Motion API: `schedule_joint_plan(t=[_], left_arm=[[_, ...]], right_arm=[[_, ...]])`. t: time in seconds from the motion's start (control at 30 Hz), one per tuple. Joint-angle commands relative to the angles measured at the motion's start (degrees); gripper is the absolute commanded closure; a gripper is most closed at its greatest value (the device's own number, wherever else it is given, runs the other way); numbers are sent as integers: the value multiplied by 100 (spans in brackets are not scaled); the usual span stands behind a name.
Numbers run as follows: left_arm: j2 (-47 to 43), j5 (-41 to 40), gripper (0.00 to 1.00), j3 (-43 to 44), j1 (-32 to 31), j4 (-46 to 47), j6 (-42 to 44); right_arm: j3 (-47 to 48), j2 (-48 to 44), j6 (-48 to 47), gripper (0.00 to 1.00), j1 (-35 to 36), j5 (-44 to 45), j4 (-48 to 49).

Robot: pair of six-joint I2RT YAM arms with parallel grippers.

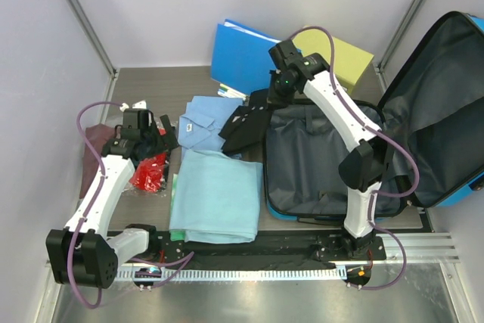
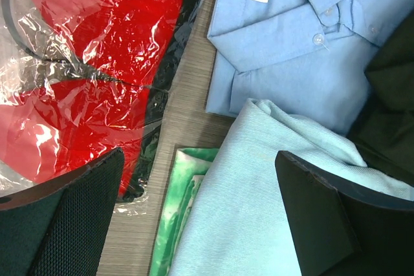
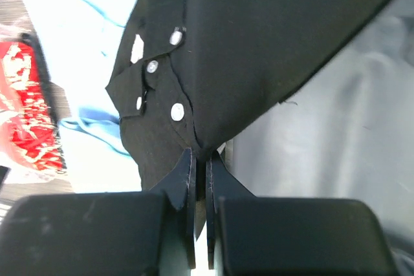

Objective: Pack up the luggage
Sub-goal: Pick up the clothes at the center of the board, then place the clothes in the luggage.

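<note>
The luggage (image 1: 321,175) lies open at the right, its dark grey lining (image 3: 343,134) bare and its blue lid (image 1: 446,104) propped up. My right gripper (image 1: 266,102) (image 3: 200,159) is shut on a fold of a black button shirt (image 1: 243,125) (image 3: 259,43), which hangs over the luggage's left rim. My left gripper (image 1: 156,140) (image 2: 197,182) stands open above the table. One of its fingers is over a red item in clear plastic (image 2: 84,63), the other over a folded light-teal cloth (image 2: 259,211).
A folded blue button shirt (image 1: 204,122) (image 2: 304,56) lies behind the teal cloth (image 1: 215,194). A green-white patterned piece (image 2: 178,211) pokes out under it. A blue folder (image 1: 242,54) and a yellow-green box (image 1: 340,54) stand at the back. A maroon cloth (image 1: 94,145) lies far left.
</note>
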Motion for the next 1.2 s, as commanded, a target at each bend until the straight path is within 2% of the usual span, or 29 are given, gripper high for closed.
schedule_joint_plan(t=[0.0,0.23,0.43,0.8,1.17], left_arm=[[-18,88,0,-44,-19,201,49],[-44,79,0,-53,-19,193,84],[-79,88,0,-140,-19,254,57],[-132,61,0,-176,-11,237,75],[-106,17,0,-97,-19,237,154]], right_arm=[[-328,-593,-328,99,-198,61,-508],[-1496,-1358,-662,99,-629,44,-569],[-2130,-1622,-1408,99,-1183,8,-648],[-2368,-1342,-2296,99,-1666,333,-386],[-2903,-964,-2570,99,-1956,702,89]])
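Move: The right hand already holds the black clothes, lifted and hanging to its left; the open suitcase's middle is about 16 cm right, 10 cm back and 14 cm below. The blue shirt lies some 24 cm left and 2 cm ahead; the turquoise cloth, 22 cm left and 22 cm back; the yellow boxes, 16 cm right and 15 cm ahead. From the left hand, the suitcase middle is about 60 cm right, nearly level fore and aft. Right hand, still pinching the black clothes, sweeps about 19 cm right, sinking 8 cm, steepening, over the suitcase. ##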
